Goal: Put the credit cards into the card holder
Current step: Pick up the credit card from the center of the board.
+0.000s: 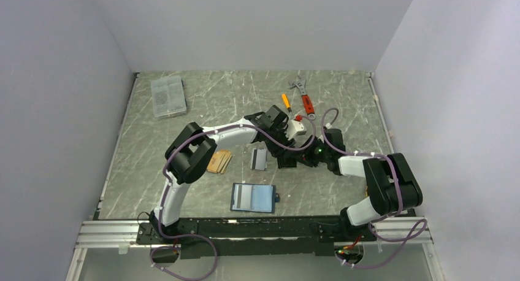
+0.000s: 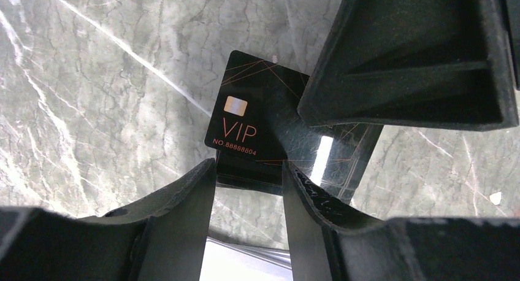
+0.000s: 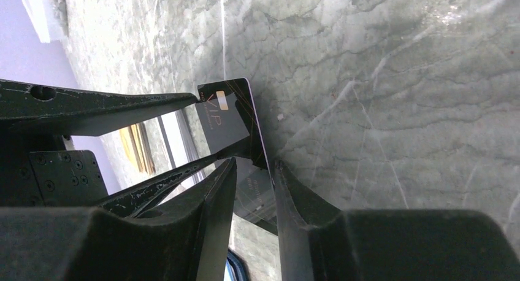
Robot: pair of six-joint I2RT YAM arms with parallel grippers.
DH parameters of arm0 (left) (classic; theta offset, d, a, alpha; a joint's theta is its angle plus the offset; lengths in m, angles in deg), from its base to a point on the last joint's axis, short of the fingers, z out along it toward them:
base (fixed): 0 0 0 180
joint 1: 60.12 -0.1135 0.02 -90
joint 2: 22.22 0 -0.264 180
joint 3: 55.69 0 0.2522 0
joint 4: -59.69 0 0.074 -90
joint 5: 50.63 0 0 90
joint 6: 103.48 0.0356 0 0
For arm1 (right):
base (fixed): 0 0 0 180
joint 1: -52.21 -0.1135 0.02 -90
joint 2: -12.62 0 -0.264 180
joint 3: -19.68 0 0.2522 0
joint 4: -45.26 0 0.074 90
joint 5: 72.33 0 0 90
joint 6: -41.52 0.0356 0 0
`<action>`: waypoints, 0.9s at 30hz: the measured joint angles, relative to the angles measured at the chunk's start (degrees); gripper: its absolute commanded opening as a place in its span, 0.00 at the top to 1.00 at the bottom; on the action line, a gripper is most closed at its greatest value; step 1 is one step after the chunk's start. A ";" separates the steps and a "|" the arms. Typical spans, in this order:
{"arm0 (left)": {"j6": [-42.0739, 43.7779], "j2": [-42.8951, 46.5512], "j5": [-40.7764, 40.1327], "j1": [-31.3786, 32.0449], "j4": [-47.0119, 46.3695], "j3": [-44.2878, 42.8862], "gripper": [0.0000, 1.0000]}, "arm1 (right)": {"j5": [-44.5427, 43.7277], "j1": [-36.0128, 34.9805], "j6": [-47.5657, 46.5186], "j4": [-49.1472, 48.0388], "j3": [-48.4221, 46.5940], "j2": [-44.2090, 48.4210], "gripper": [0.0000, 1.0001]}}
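Observation:
A black credit card [image 2: 248,112] printed VIP is tilted up off the table, its near long edge touching my left gripper's [image 2: 248,167] two fingertips. In the right wrist view the same black card [image 3: 224,118] has its long edge between the spread jaws of my right gripper [image 3: 252,165], next to the right-hand finger. Another black card [image 3: 254,192] lies flat beneath it. Orange-tan cards [image 1: 219,161] and a white-grey striped card [image 1: 259,159] lie left of the grippers. The navy card holder [image 1: 252,197] lies open nearer the arm bases.
A clear plastic box [image 1: 168,96] sits at the back left. An orange-handled screwdriver [image 1: 286,101] and a red wrench [image 1: 305,99] lie behind the grippers. Both arms meet over the table's middle, grippers close together.

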 measured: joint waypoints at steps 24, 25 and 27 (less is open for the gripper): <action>0.92 -2.47 2.34 0.26 0.94 -3.65 0.51 | -0.55 0.79 2.64 -5.01 5.46 3.04 0.94; 0.94 -2.54 2.54 0.37 0.90 -3.72 0.51 | -1.01 0.76 2.60 -4.44 5.79 4.02 0.95; 1.09 -2.54 2.89 0.59 0.85 -3.72 0.49 | -1.81 0.70 2.47 -3.04 6.38 5.99 0.95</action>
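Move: The top black credit card, marked VIP, has its right long edge already between the right hand's parted fingertips, so its middle is about 1 cm ahead, 3 cm to the left and 1 cm below that hand. The white cards lie 13 cm to the left and 1 cm ahead of the right hand, the open card holder some 15 cm left and 14 cm back. From the left hand, the black card's middle is roughly 2 cm back, 2 cm right and 1 cm down. The right hand hardly travels at first, then sinks barely half a centimetre while its fingers shut from about a third open, pinching the black card by its right edge, and draws the card back and to the right by about 2 cm, away from the white cards. The left hand, its half-open fingertips still on the card's left part, waits and then follows some 1.5 cm to the right, turning hardly at all. ##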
